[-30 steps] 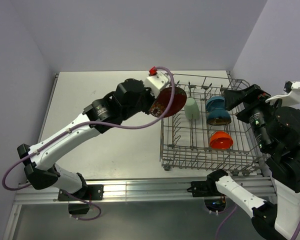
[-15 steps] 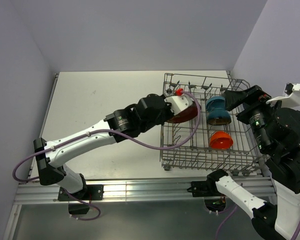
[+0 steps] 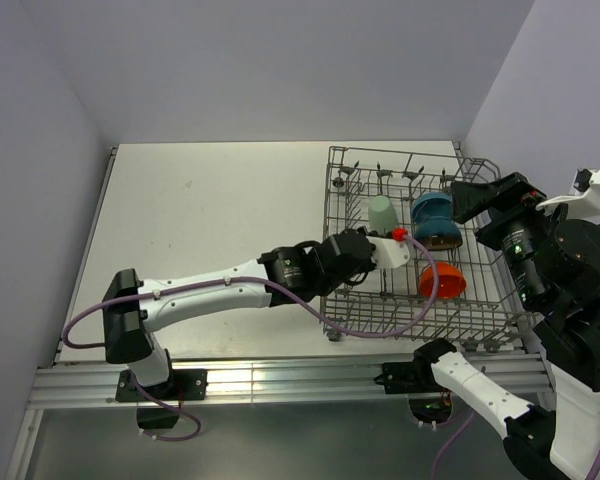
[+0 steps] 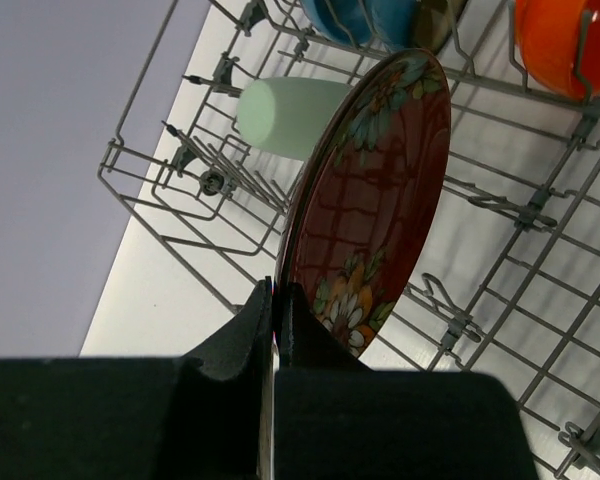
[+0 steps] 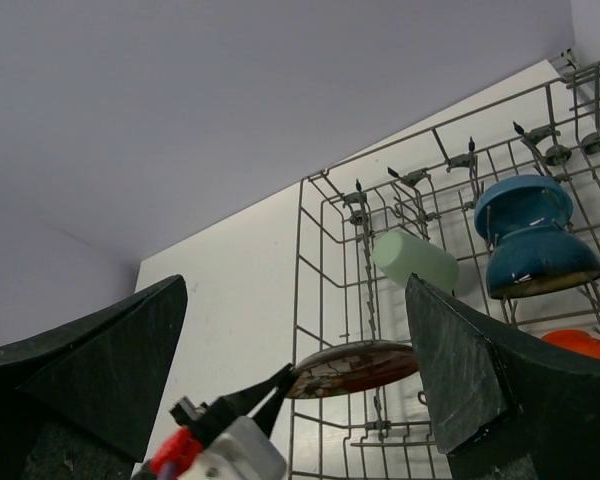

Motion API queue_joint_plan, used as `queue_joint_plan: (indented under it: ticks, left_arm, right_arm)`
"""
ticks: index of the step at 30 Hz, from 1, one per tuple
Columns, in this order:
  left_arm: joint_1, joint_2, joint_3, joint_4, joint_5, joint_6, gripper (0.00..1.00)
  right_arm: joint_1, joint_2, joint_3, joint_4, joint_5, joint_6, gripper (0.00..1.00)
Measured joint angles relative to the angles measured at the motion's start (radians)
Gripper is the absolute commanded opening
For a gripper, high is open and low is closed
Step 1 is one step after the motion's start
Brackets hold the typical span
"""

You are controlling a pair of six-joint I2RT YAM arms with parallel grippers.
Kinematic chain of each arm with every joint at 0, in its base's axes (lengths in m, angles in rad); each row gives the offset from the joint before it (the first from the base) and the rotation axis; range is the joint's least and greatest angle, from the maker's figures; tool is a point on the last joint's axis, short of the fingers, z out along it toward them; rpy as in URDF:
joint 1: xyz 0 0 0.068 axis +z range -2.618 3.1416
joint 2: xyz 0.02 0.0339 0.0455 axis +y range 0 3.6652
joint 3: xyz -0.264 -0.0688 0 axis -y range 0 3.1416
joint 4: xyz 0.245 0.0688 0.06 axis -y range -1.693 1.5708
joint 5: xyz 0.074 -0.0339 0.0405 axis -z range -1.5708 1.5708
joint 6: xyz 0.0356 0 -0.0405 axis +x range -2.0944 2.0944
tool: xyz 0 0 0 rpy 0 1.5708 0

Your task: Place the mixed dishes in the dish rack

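My left gripper (image 4: 273, 300) is shut on the rim of the red patterned plate (image 4: 375, 200), which it holds on edge in the air above the left half of the dish rack (image 3: 480, 322). From above, that gripper (image 3: 378, 260) covers the plate. The pale green cup (image 3: 381, 213) lies behind it. The blue bowl (image 3: 431, 210), the dark brown bowl (image 3: 444, 238) and the orange-red bowl (image 3: 442, 282) sit in the rack's right half. My right gripper (image 5: 296, 285) is open and empty, hovering at the rack's right side (image 3: 470, 205) and looking across at the plate (image 5: 355, 368).
The grey wire rack (image 5: 310, 300) stands on a white table (image 3: 210, 210) against lilac walls. The left arm's purple cable (image 3: 370, 325) drapes over the rack's front left corner. A metal rail (image 3: 280, 378) runs along the near edge.
The left arm has swung down and forward, carrying the plate from above the rack's rear left corner to above its left half. The cup shows again. The right arm has stayed still.
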Motion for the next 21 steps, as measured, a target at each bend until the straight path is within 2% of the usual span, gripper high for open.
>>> queue_joint_plan:
  ticks: [7,21]
  left_arm:
    - [-0.04,0.053,-0.055,0.045,-0.067,0.05,0.0]
    - [-0.045,0.074,-0.076,0.062,-0.079,0.056,0.0]
  right_arm:
    - [0.0,-0.024,0.0,-0.006,0.003,-0.003,0.97]
    - [0.0,-0.033,0.0,-0.008,0.017,-0.011,0.97]
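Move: The left hand holds the red plate by its rim, above the rack's left side. The gap in the left tines it is taken to lies about 7 cm ahead, 7 cm to the right and 14 cm below. At much that height, the green cup stands 18 cm ahead and 14 cm right, the blue bowls 17 cm ahead and 28 cm right, the orange bowl 4 cm ahead and 29 cm right. From the right hand the gap is some 11 cm ahead, 18 cm left and 33 cm below. Down towards the left tines, on the near side of the green cup, the left hand lowers the upright red plate about 5 cm, quickly at first, then nearly pausing before a last slight sink. The wrist rolls a little, its left side rising under 10 degrees, and the shut fingers keep their pinch on the rim. ##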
